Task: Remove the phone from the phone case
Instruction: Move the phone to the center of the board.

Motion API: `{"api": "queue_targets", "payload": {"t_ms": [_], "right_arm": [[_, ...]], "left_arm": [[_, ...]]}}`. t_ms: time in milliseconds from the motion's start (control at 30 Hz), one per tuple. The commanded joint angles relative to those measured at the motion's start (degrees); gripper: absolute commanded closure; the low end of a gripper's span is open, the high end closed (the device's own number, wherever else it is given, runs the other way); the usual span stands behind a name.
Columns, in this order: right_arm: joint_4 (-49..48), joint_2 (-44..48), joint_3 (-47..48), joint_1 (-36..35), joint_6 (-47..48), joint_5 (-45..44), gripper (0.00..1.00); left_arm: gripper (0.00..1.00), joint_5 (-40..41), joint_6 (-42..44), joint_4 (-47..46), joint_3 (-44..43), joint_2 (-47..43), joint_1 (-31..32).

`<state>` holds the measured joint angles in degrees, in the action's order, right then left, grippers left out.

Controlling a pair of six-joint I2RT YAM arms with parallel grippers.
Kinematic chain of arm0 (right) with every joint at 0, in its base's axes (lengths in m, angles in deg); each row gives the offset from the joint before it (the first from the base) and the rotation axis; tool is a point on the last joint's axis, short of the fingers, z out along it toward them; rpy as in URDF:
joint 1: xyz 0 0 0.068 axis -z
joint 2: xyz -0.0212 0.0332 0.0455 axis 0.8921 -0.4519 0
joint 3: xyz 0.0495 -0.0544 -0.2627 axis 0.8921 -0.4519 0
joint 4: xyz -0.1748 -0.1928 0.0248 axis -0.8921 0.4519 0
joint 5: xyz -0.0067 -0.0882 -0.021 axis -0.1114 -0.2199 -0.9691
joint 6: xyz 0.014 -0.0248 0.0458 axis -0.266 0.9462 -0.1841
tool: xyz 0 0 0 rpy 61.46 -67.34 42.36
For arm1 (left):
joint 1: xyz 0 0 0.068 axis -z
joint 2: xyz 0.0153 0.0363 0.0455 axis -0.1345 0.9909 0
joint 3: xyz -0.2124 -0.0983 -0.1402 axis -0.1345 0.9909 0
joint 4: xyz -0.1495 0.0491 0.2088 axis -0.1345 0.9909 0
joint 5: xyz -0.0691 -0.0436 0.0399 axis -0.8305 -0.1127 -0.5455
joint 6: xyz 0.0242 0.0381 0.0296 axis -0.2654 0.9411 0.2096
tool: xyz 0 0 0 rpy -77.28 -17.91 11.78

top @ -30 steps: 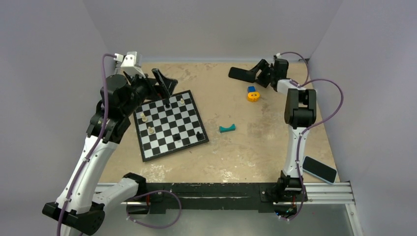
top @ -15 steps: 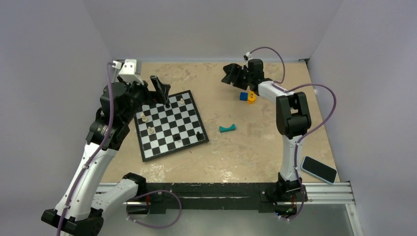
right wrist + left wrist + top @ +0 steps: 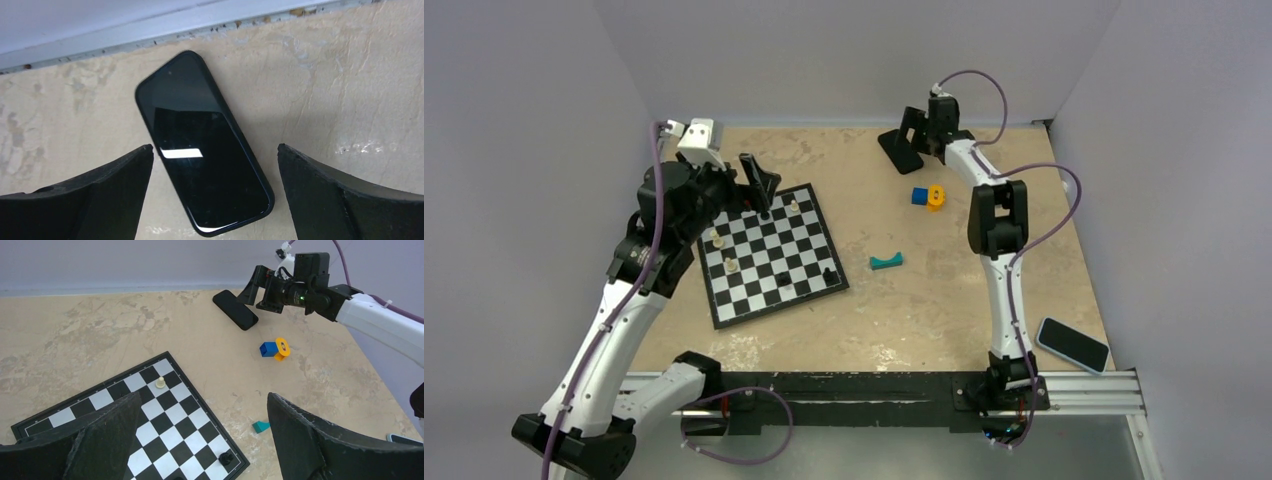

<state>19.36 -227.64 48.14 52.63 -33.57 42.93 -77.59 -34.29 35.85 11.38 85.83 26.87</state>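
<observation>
Another phone-like thing, dark-faced with a pale rim, lies flat at the table's near right corner, far from both grippers. The black phone case (image 3: 205, 150) lies flat by the back wall (image 3: 894, 147), the phone in it screen up within a raised rim; I cannot make out its camera holes. My right gripper (image 3: 215, 146) hovers open just over it, one finger on each side, touching nothing. In the top view the right gripper (image 3: 914, 128) is at the back edge. My left gripper (image 3: 203, 396) stands open and empty above the chessboard's far corner (image 3: 757, 180).
A chessboard (image 3: 769, 255) with several pieces lies left of centre. A teal curved piece (image 3: 886, 262) sits mid-table. A blue block (image 3: 919, 196) and an orange ring (image 3: 937, 196) lie just in front of the case. The back wall stands right behind the case.
The right arm swung left along the back edge with the black case in its jaws. The case now lies on the table and the jaws have opened. The left arm shifted slightly.
</observation>
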Motion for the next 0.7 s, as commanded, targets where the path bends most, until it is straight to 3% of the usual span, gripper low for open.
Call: {"api": "queue_targets", "payload": {"t_ms": [0,333,667], "right_arm": [[4.7,-1.0,4.3,-0.5,0.8,0.0,0.02],[7.2,-1.2,0.8,-1.8,-1.2,2.3,0.02],[4.3,3.0,-7.0,-2.0,-6.9,6.1,0.45]], "left_arm": [[0.01,-2.2,-1.2,-2.7,0.1,0.6,-0.4],[0.01,-4.0,-2.4,-3.1,0.2,1.6,-0.5],[0.02,-7.3,-4.1,-2.5,-0.6,5.2,-0.5]]}}
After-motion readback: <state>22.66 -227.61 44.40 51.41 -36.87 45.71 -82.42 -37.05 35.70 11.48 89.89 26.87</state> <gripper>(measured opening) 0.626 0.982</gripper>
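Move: The phone's middle lies about 2 cm ahead of the right hand, 2 cm to its left and 4 cm below. The blue block is roughly 12 cm back and 4 cm right of that hand, with the yellow piece 12 cm back and 9 cm right, both about 4 cm down. From the left hand, the phone is some 36 cm ahead, 30 cm right and 32 cm below. Right hand sinks about 4 cm, back and left, closing partway onto the phone's edges; left hand drifts down-right. ##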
